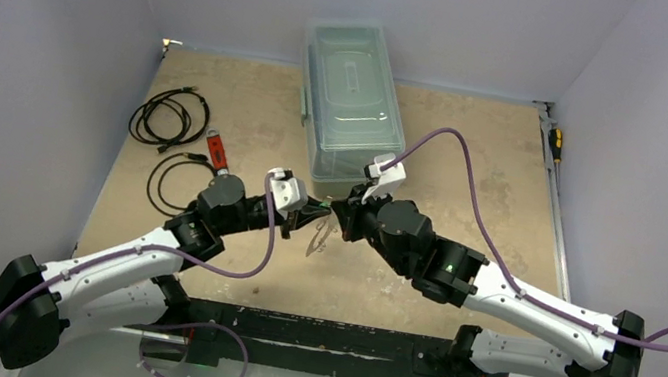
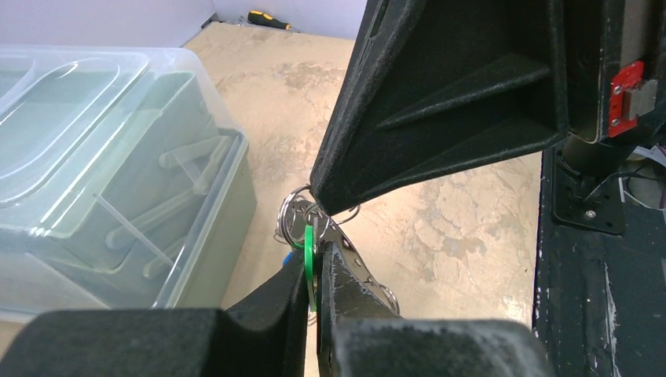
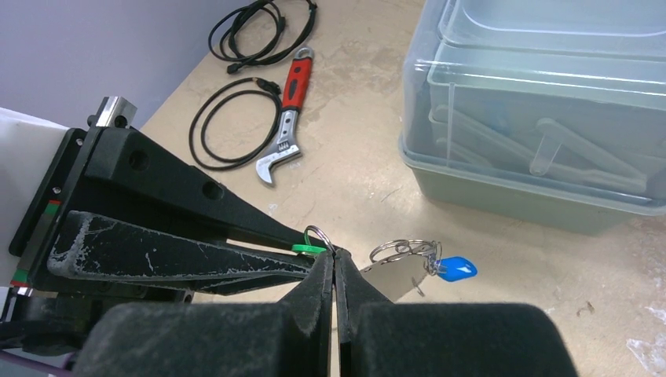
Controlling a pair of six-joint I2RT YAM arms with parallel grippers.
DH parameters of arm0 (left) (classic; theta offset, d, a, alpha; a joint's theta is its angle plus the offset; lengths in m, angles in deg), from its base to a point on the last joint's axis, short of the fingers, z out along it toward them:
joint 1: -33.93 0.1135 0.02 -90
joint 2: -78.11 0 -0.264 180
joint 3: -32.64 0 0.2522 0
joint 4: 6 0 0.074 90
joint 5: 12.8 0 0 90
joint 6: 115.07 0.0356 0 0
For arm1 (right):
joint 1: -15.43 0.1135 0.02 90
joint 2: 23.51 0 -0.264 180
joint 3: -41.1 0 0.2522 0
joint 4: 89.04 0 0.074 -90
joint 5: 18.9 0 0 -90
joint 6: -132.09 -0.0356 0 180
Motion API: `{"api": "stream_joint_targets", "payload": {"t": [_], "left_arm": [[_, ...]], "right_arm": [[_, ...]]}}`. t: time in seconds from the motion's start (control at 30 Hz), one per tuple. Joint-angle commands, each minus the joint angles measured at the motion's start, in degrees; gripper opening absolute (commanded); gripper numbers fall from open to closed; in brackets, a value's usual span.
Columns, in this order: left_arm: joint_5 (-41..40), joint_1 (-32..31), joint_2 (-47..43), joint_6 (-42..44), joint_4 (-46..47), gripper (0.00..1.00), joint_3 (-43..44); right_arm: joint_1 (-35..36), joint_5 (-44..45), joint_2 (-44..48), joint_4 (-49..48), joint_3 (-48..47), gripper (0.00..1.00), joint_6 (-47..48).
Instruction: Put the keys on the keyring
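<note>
My two grippers meet tip to tip above the middle of the table. The left gripper [image 2: 315,253] is shut on the green key [image 2: 309,253], its head pinched edge-on between the pads. The right gripper [image 3: 334,261] is shut on the keyring [image 3: 397,279] at one end of its flat silvery band. Small wire rings [image 3: 402,250] dangle along the band, and the blue key [image 3: 456,269] hangs from one of them. One wire ring [image 3: 318,234] stands right at the green key [image 3: 309,249]. In the top view the keyring [image 1: 322,237] hangs below both fingertips.
A clear lidded plastic box [image 1: 349,100] stands just behind the grippers. Black coiled cables [image 1: 169,117] and a red-handled wrench [image 3: 287,118] lie at the left. A yellow-and-black screwdriver [image 1: 556,143] rests at the right table edge.
</note>
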Motion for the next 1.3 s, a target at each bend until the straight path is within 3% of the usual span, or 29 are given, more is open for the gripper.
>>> {"api": "stream_joint_targets", "payload": {"t": [0.0,0.2,0.37,0.5,0.8,1.0,1.27], "left_arm": [[1.36,-0.32,-1.14,2.85,-4.42,0.0,4.1],[-1.43,-0.35,-1.71,7.69,-20.09,0.0,11.64],[-5.51,-0.32,-1.65,10.94,-31.14,0.0,17.03],[-6.44,-0.32,-1.58,11.52,-34.41,0.0,19.23],[-6.52,-0.31,0.65,8.34,-37.17,0.0,22.68],[-1.84,-0.34,3.95,1.5,-31.61,0.0,23.44],[5.74,-1.41,8.96,-11.48,-18.5,0.0,22.51]], "right_arm": [[0.32,1.58,1.84,-3.59,-1.4,0.0,-0.34],[0.32,1.76,1.66,-2.53,-0.74,0.01,-1.27],[0.32,3.22,2.89,-1.77,0.71,0.43,-2.66],[0.32,4.73,4.83,-0.82,1.84,0.59,-4.53],[0.32,10.13,10.86,0.32,5.15,0.64,-6.76],[0.32,15.43,15.3,3.01,6.63,0.64,-9.31],[0.32,23.13,23.8,14.12,6.68,0.65,-15.59]]}}
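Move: The small ring and green key are pinched in the left fingers, right at that hand's point. From the right hand, whose closed tips also have the ring, the green key lies about 1 cm to the left. The keyring's metal band hangs roughly 5 cm below both hands. From the left hand, the clear box's middle is some 27 cm ahead, 0 to the side, and the wrench about 14 cm ahead and 24 cm left, both well below. The ring is let go by the right fingers, which open wide and draw away to the right about 10 cm, rising 3 cm and turning clockwise. The left fingers stay shut on the green key and ring; that hand lifts a little, goes about 3 cm left away from the right hand, then comes back some 4 cm to the right, its fingers tipping down and the hand rolling front side down. ##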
